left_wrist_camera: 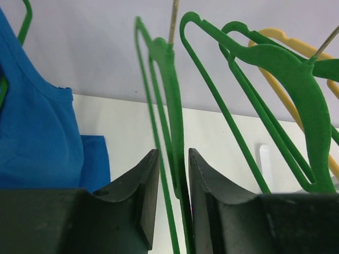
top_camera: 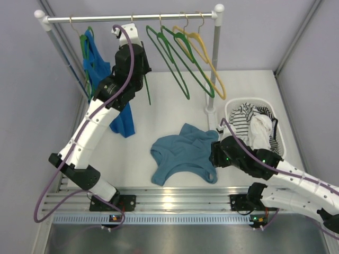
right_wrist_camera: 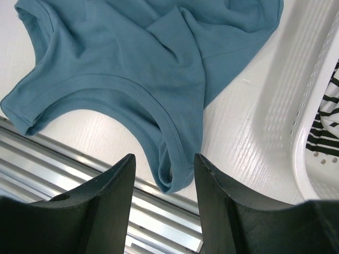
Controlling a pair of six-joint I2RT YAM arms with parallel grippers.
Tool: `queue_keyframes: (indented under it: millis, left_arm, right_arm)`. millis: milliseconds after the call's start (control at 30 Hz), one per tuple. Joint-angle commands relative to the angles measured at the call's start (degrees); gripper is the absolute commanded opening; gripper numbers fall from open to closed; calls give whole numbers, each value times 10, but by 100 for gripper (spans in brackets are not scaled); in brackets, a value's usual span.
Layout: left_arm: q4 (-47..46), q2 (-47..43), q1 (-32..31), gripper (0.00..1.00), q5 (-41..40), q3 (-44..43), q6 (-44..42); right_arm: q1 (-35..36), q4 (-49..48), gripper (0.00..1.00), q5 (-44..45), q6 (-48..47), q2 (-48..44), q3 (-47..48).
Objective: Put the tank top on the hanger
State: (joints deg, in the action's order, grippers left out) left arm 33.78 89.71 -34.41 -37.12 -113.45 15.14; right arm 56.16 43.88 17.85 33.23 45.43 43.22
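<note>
The teal-blue tank top (top_camera: 185, 153) lies crumpled on the white table in front of the right arm. My right gripper (top_camera: 214, 153) hovers low at its right edge. Its jaws (right_wrist_camera: 164, 164) stand open on either side of a folded shoulder strap (right_wrist_camera: 172, 169), without touching it. My left gripper (top_camera: 136, 55) is raised to the rail. The dark-green hanger (left_wrist_camera: 165, 79) hangs there by its metal hook, and its lower wire (top_camera: 148, 92) shows below the wrist. The hanger runs between the narrow jaws (left_wrist_camera: 174, 159). It rests against the right finger, with a gap on the left side.
Two more green hangers (top_camera: 175, 58) and a yellow hanger (top_camera: 204, 53) hang on the rail (top_camera: 159, 17). A royal-blue garment (top_camera: 98, 69) hangs at the left. The rack post (top_camera: 214, 63) stands beside a white basket (top_camera: 283, 135) with a striped cloth (top_camera: 243, 119). Aluminium rails (top_camera: 169, 201) run along the near edge.
</note>
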Motion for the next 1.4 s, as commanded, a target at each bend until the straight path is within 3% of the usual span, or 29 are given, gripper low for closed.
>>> queue_keyframes:
  millis: [0,467,833,1000,1367]
  left_arm:
    - [14,-27,0,33,-24,4,-29]
    - [16,-33,35,32,23,43,-58]
    - [-1,-43,48,20,51,65,-81]
    - [-27,-49,49,0,57,70,-103]
    - [-93,-69,58,0,79,70,-162]
  right_arm:
    - [9,-23,49,-8,-10,-13,-7]
    - [8,-32,49,-16,-17,-20,-15]
    - [8,-38,49,-19,-19,-18,-19]
    - [7,-40,49,-19,-19,-20,-20]
    - [8,-44,48,-23,-20,-21,-24]
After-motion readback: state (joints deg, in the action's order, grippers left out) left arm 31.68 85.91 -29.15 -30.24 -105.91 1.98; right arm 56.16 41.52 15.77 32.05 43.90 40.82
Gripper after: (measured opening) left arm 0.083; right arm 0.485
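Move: Between the left hand's half-open fingertips hangs the near arm of a green hanger, about 1 cm to the right of the hand point and at its height. A second green hanger has its middle some 10 cm ahead and 13 cm right, roughly level; the blue tank top hangs about 8 cm ahead, 14 cm left and 12 cm lower. From the right hand, that near arm lies roughly 25 cm ahead, 30 cm left and 30 cm up. Drifting left about 3 cm, towards the blue tank top's side, the left hand eases slightly back and out again, then sinks some 3.5 cm along the hanger's near arm. The fingers shut and pinch the arm from both sides; the hand then lifts about 1.5 cm with that hold, its left side rolled up some 15 degrees by the end. ##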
